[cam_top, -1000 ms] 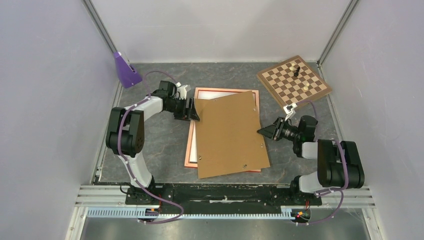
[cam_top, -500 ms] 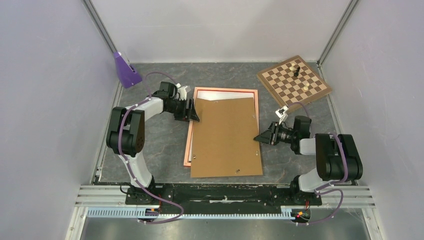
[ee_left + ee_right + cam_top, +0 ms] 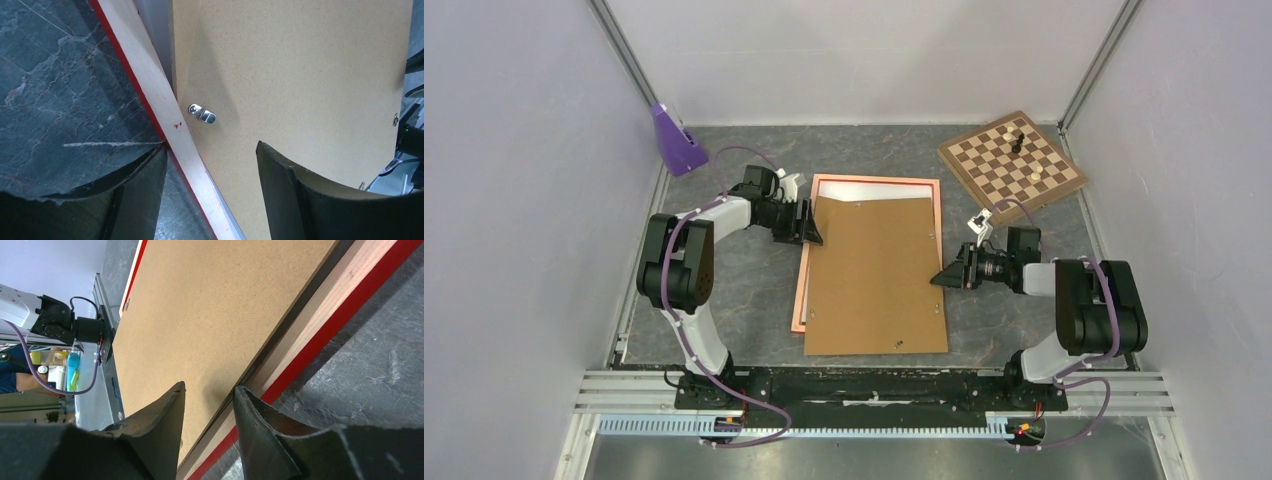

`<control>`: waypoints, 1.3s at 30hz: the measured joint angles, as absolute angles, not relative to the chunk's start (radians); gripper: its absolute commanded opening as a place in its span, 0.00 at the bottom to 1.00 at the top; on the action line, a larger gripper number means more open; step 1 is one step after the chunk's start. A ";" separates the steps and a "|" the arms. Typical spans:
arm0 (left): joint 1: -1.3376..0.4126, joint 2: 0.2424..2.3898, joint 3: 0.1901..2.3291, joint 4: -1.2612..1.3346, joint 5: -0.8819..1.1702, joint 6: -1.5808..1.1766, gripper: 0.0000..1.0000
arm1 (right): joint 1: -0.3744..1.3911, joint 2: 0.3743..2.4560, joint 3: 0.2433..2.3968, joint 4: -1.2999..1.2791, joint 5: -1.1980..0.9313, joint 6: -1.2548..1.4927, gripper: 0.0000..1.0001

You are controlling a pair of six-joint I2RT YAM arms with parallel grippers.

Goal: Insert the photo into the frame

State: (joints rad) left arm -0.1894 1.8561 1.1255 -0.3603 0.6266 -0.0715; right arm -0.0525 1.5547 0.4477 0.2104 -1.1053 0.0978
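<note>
The orange-red frame point(image 3: 876, 178) lies flat mid-table. A brown backing board point(image 3: 874, 275) with small clips lies on it, nearly squared to it and sticking out past its near rail. A white strip point(image 3: 874, 189) shows inside the frame's far end, seemingly the photo's white back; its picture side is hidden. My left gripper point(image 3: 810, 224) is open, its jaws either side of the frame's left rail point(image 3: 165, 115) and the board's edge point(image 3: 300, 75), beside a metal clip point(image 3: 201, 113). My right gripper point(image 3: 938, 279) is open over the board's right edge point(image 3: 215, 305) and the right rail point(image 3: 312, 315).
A brown chessboard point(image 3: 1012, 160) with a few pieces sits at the back right. A purple block point(image 3: 676, 140) stands at the back left corner. White walls close in both sides, and a metal rail point(image 3: 874, 385) runs along the near edge.
The backing board has swung from skewed to nearly squared up on the frame. My right gripper came nearer and leftward with it, and its jaws have widened. The left arm stayed put.
</note>
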 measured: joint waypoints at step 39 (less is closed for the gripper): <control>-0.192 1.865 1.097 -0.286 0.634 -0.101 0.69 | 0.020 1.707 0.422 0.662 -1.168 0.642 0.00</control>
State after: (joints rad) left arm -0.1921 1.8652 1.0973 -0.2859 0.6342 -0.1013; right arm 0.0196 1.7065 0.4221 0.6621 -1.1675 0.6418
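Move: The backboard's right edge is practically at the right fingertips, about 1 cm left and 1 cm lower; the board's middle lies some 13 cm left, 1 cm ahead and 2 cm below. The frame's middle is about 14 cm left of that hand, 5 cm ahead and 3 cm down. From the left hand, the frame's left rail is level fore and aft, about 2 cm left and 2 cm below; the backboard's middle is roughly 8 cm back, 13 cm right and 2 cm lower. Work the right gripper's lower finger under the backboard's right edge, sliding left about 3 cm with the fingers part open, then shut them to pinch the board and rise some 1.5 cm, tilting the wrist about 15 degrees. Keep the left gripper in place, open, with one finger against the outer side of the frame's left rail. ##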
